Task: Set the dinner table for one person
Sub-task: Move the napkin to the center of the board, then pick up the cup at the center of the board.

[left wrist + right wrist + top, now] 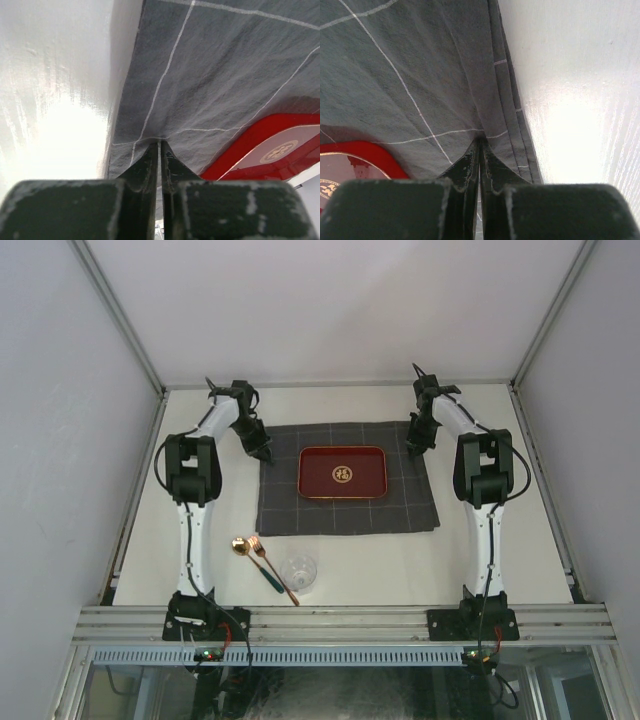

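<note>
A dark grey checked cloth point(350, 515) lies flat in the middle of the off-white dinner table point(450, 560), with a red tray point(343, 472) on it. My left gripper point(266, 455) is down at the cloth's far left corner. In the left wrist view this gripper point(160, 142) is shut, and the cloth point(210, 75) puckers up into its tips. My right gripper point(413, 447) sits at the far right corner. The right wrist view shows it point(480, 140) shut on the cloth point(410, 75) beside the folded hem.
A gold spoon point(240, 546) and a fork point(262, 552) with long handles lie near the front left of the table. A clear glass point(299, 572) stands just right of them. The red tray point(260, 150) point(365, 152) lies close to both grippers.
</note>
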Controlling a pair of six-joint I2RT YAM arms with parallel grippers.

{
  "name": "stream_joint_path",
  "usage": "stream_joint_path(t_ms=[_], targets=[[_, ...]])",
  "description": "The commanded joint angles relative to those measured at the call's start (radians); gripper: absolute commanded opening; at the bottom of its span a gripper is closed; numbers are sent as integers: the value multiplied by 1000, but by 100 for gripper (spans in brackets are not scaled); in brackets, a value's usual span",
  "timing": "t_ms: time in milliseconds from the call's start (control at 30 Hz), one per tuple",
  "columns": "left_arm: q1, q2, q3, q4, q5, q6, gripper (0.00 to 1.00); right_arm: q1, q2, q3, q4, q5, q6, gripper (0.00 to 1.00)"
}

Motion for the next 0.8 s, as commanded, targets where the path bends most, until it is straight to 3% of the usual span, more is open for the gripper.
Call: stream_joint_path(t_ms=[0,100,133,233,267,300,333,467,500,767], targets=[[5,-49,-17,34,-21,12,17,-4,-24,-18,-20,29,1,0],[6,-82,-47,53,-30,18,40,2,-35,-5,-34,43,1,2],[5,-94,-60,59,-35,19,50,6,-40,-1,-38,49,1,10],[3,-140,-92,85,-39,35,75,21,-65,10,-54,71,3,54],[2,-158,-104,94,-45,42,81,29,-76,11,-57,86,6,67],[1,-178,-114,103,-56,46,85,36,-90,13,-60,102,6,88],[-1,-197,-122,107,-70,49,86,44,-104,15,-64,112,6,98],[-2,-269,-145,115,-86,61,92,77,-177,24,-80,154,11,99],[-2,-284,-152,114,-88,63,99,87,-200,21,-83,161,14,99],[-10,-457,-297,183,-96,74,100,183,-341,-52,-87,184,23,99]])
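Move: Both hands have their shut fingertips on the dark napkin near its side edges. Its middle lies roughly 19 cm right and 5 cm back of the left hand; the red tray is about 18 cm right and 4 cm back, the fork 27 cm back and 3 cm right, the glass equally far back but 8 cm right. From the right hand, the napkin's middle is some 16 cm left and 6 cm back, the tray 17 cm left and 5 cm back. Both hands' fingertips come free of the napkin as the grippers spread from shut to wide open and lift, slowly at first, then faster. The right rises about 10 cm while easing left over the cloth and slightly back; the left rises some 8 cm, its fingertips tilting forward, after a tiny shift right that turns into a small one left. ##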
